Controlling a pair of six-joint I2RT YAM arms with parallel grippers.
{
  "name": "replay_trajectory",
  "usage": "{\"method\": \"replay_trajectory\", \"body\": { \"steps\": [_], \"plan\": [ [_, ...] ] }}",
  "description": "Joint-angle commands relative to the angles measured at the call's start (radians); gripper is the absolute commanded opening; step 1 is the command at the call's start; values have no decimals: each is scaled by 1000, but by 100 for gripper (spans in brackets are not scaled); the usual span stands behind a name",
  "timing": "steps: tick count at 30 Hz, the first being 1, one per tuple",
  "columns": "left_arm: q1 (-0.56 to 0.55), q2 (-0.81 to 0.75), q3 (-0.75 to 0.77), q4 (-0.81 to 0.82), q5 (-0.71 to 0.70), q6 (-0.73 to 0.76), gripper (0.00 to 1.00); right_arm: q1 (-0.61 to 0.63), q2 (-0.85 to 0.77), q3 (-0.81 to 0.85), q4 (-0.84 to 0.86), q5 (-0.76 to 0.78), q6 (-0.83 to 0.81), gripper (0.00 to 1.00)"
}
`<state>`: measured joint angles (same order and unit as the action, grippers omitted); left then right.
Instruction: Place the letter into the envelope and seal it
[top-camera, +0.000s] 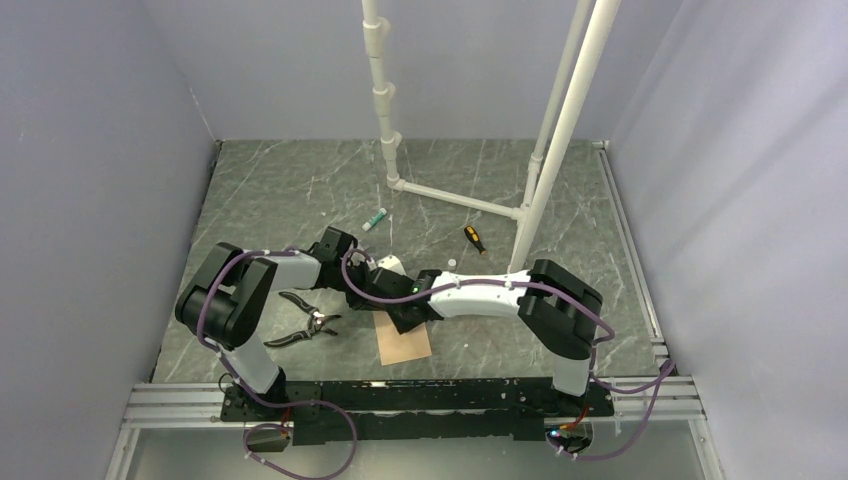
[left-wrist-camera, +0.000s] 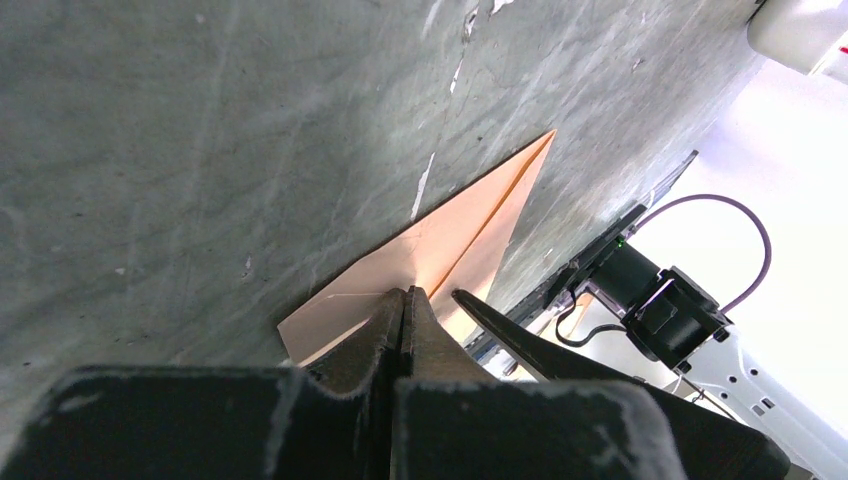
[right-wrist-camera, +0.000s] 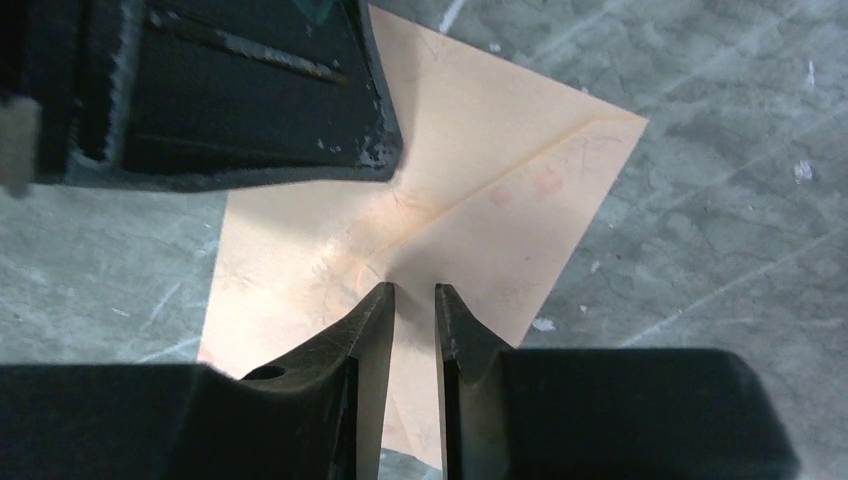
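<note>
The pinkish-tan envelope (top-camera: 405, 345) lies flat on the grey marble table near the front, between the two arm bases. Its diagonal seam lines (right-wrist-camera: 500, 190) face up in the right wrist view. My left gripper (left-wrist-camera: 405, 292) is shut, its joined tips resting on the envelope (left-wrist-camera: 450, 235) near one edge. From the other side, my right gripper (right-wrist-camera: 413, 290) stands slightly open over the envelope (right-wrist-camera: 520, 230). Its tips are at the point where the seams meet, and only paper shows through the gap. No separate letter sheet is in view.
Black pliers (top-camera: 305, 325) lie left of the envelope. An orange-handled screwdriver (top-camera: 473, 238) and a green-and-white tube (top-camera: 374, 219) lie farther back. A white pipe frame (top-camera: 455, 198) stands behind them. Grey walls close the sides, and a metal rail (top-camera: 420, 400) runs along the front.
</note>
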<state>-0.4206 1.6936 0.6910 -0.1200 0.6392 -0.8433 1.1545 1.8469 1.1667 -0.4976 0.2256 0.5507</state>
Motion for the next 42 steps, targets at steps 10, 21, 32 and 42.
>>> {"method": "replay_trajectory", "body": {
  "steps": [10,21,32,42],
  "plan": [
    [-10,53,-62,-95,-173,58,2,9,9,83,-133,14,10,22],
    [-10,65,-65,-86,-169,59,3,18,-37,-31,-67,-55,-11,23],
    [-9,66,-54,-93,-171,59,2,53,-120,-120,-111,-69,-8,23],
    [-9,69,-39,-101,-165,67,2,48,-177,-94,-155,0,20,22]
  ]
}}
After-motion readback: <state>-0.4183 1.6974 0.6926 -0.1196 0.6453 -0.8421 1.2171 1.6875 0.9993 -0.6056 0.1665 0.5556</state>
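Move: The right fingertips are on the folded flap around the middle of the envelope. The envelope's back right corner, where they are headed, lies about 6 cm back and 5 cm right of them, and its front right corner some 6 cm ahead and 3 cm right. The white cap is about 13 cm ahead and 10 cm right, the black shears 18 cm to the left, level. From the left hand, that back right corner is roughly 10 cm back and 8 cm right, all at table height. With its nearly shut fingertips on the paper, the right hand strokes along the flap from near its tip, sliding back and right together towards the envelope's back right corner, about 7 to 8 cm. It lifts barely half a centimetre at first and starts slowly, then speeds up at a level height, fingers slightly parted. The left hand stays still, its closed fingertips keeping the envelope down beside the flap's tip. ##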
